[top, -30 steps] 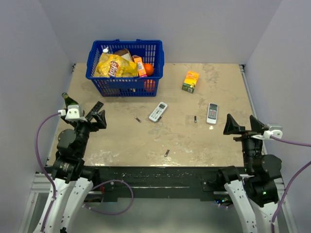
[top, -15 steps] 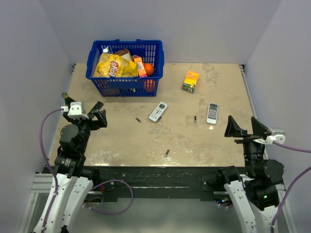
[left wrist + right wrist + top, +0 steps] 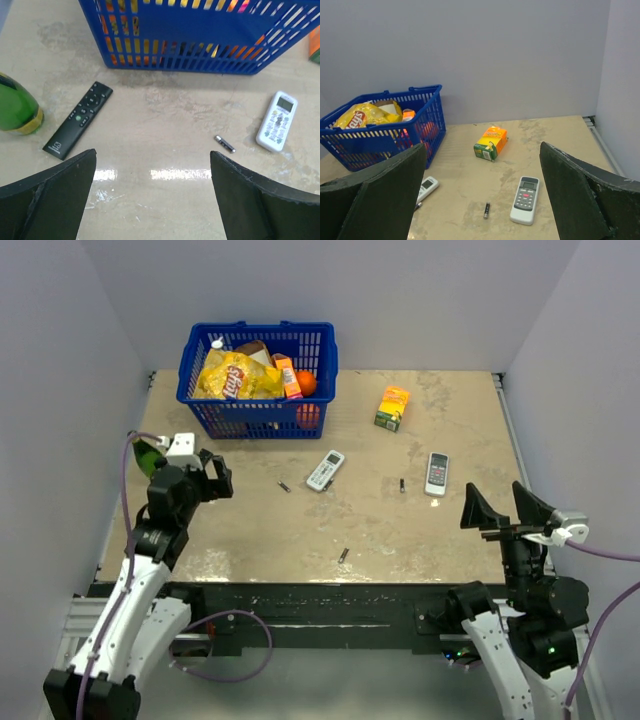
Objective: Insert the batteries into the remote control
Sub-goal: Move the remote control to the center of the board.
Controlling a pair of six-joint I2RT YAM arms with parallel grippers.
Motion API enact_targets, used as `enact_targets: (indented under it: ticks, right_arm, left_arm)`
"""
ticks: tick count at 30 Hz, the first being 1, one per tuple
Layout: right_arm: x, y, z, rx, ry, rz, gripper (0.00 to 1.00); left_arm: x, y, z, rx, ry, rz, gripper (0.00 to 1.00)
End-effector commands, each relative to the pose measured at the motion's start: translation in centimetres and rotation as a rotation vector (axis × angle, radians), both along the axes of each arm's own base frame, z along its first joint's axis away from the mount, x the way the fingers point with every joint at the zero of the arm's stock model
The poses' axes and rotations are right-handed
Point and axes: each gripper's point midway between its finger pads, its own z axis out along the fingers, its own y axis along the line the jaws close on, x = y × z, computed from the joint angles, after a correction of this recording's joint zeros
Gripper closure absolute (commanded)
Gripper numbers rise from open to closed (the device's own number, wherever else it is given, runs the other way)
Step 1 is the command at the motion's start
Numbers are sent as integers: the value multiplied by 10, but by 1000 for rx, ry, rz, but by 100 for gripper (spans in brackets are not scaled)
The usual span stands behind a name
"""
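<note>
The black remote control (image 3: 77, 120) lies on the table at the left, beside a green bottle (image 3: 17, 107); in the top view my left arm hides it. Three batteries lie apart on the table: one (image 3: 285, 486) left of centre, one (image 3: 402, 484) right of centre, one (image 3: 343, 555) near the front edge. My left gripper (image 3: 210, 482) hovers open and empty over the left side, with the remote control ahead to its left and a battery (image 3: 224, 144) ahead to its right. At the right front my right gripper (image 3: 498, 506) is open and empty, facing the back wall.
A blue basket (image 3: 258, 415) of groceries stands at the back left. A white remote with a screen (image 3: 324, 469) lies mid-table, a white remote with grey buttons (image 3: 437, 473) at the right, an orange and green carton (image 3: 392, 408) behind them. The green bottle (image 3: 148, 453) stands by the left edge.
My left arm has moved lower over the table, its gripper still open. The right gripper has barely moved. Nothing on the table has moved.
</note>
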Motion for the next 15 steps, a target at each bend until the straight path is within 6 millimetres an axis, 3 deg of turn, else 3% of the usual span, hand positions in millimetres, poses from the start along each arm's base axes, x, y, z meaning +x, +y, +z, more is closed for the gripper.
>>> enact_targets:
  ticks: [1,5,8,15]
  right_arm:
    - [-8,3,10,1,-59,33,2]
    - [-9,7,10,-1,-57,56,2]
    - [-9,9,9,-2,-54,71,2]
    - [-9,13,9,-2,-54,94,2]
  left_arm:
    - [21,1,-5,33,72,7,1]
    - [37,-5,-33,48,200,-18,2]
    - [45,6,-50,40,263,22,2]
    - [71,37,-69,-1,301,121,2]
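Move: The black remote control lies flat about 12 cm to the left of the left hand, some 9 cm ahead and 17 cm below. A green bottle stands roughly 9 cm farther left of it. The blue basket's middle is about 30 cm ahead and 9 cm right of that hand; the nearest battery is about 4 cm ahead and 14 cm right. From the right hand, the remote is some 74 cm left, 20 cm ahead and 33 cm below. Towards the black remote control, still untouched, the left hand sinks about 9 cm with its fingers wide open, reaching some 4 cm forward as it drops. It swings about 3 cm left only late in the descent, while the wrist tips the fingers roughly 20 degrees farther down. ##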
